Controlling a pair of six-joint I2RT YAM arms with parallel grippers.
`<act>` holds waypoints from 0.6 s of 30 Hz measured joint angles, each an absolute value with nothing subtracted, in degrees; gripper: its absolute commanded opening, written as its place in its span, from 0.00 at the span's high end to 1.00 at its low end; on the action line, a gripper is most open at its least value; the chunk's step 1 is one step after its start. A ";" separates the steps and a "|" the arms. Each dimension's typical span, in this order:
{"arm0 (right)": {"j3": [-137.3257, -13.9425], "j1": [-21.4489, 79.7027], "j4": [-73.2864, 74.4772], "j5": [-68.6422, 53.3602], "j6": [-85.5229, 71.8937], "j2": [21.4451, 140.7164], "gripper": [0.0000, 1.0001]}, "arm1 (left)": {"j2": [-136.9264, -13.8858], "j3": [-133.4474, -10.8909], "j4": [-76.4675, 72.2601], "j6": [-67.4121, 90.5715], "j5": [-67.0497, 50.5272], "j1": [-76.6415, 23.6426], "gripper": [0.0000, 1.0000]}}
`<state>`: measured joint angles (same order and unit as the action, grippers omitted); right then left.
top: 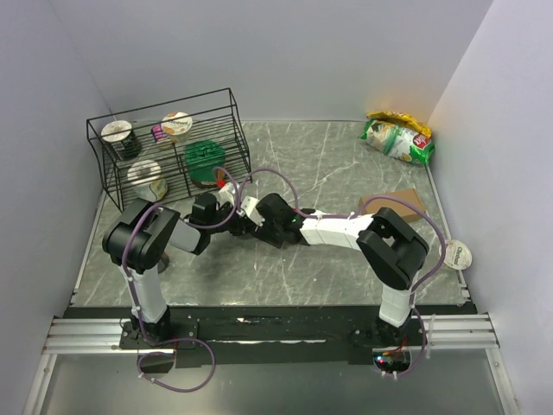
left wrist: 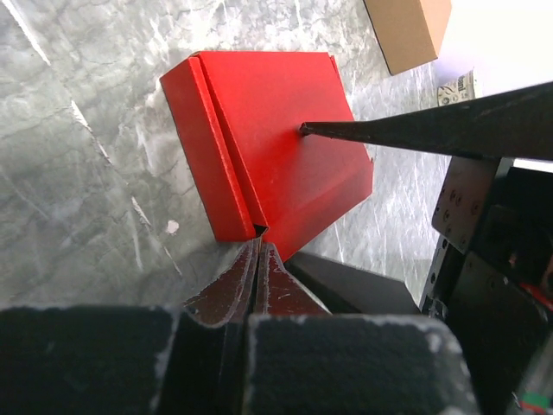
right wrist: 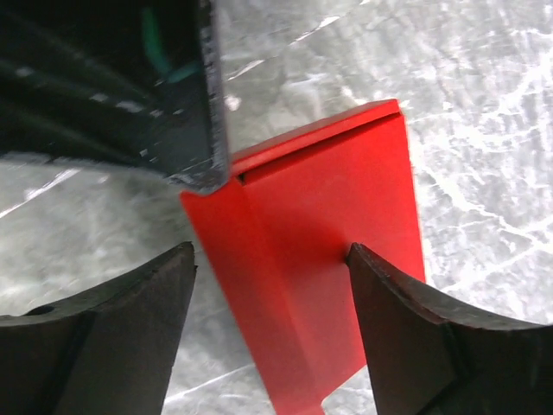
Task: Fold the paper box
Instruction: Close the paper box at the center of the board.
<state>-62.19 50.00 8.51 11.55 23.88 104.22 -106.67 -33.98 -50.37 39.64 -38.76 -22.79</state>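
Observation:
The paper box (left wrist: 276, 147) is a bright red card box lying flat on the marble table, with a narrow folded flap along its left side. The box is hidden from above, beneath the two wrists. My left gripper (left wrist: 259, 249) is shut, its tips pressed against the box's near corner at the crease. My right gripper (right wrist: 268, 255) is open and straddles the box (right wrist: 320, 285). One of its fingertips (right wrist: 356, 255) rests on the red top panel, the other hangs over bare table. That fingertip (left wrist: 304, 130) shows as a thin black point on the box.
A wire rack (top: 164, 147) with cups stands at the back left, close behind the grippers. A plain brown cardboard box (top: 402, 201) lies to the right, a snack bag (top: 397, 138) in the back right corner. A white disc (top: 460, 255) sits by the right edge.

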 measured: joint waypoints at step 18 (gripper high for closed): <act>-66.87 50.35 11.16 13.85 28.27 108.36 0.68 | -106.32 -34.22 -50.00 40.91 -38.41 -20.18 0.29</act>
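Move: The red paper box lies just right of the left hand's shut tips, its middle about 6 cm to their right and 2 cm forward, roughly 2 cm lower. From the right hand, straddling its flap side, that middle is some 2 cm right, 1 cm forward and 1 cm below. The brown carton stands about 30 cm right of the right hand and 5 cm farther out; the green tub is some 13 cm left of the left hand and 16 cm ahead. One finger of the right hand stays on the lid while the other closes in on the flap edge facing back-left, narrowing the gap by about a quarter as the hand eases roughly 1 cm forward. The left hand, its tips at the box's left corner, shifts about 1.5 cm forward and as much left, then spreads its shut fingers to over half open. ##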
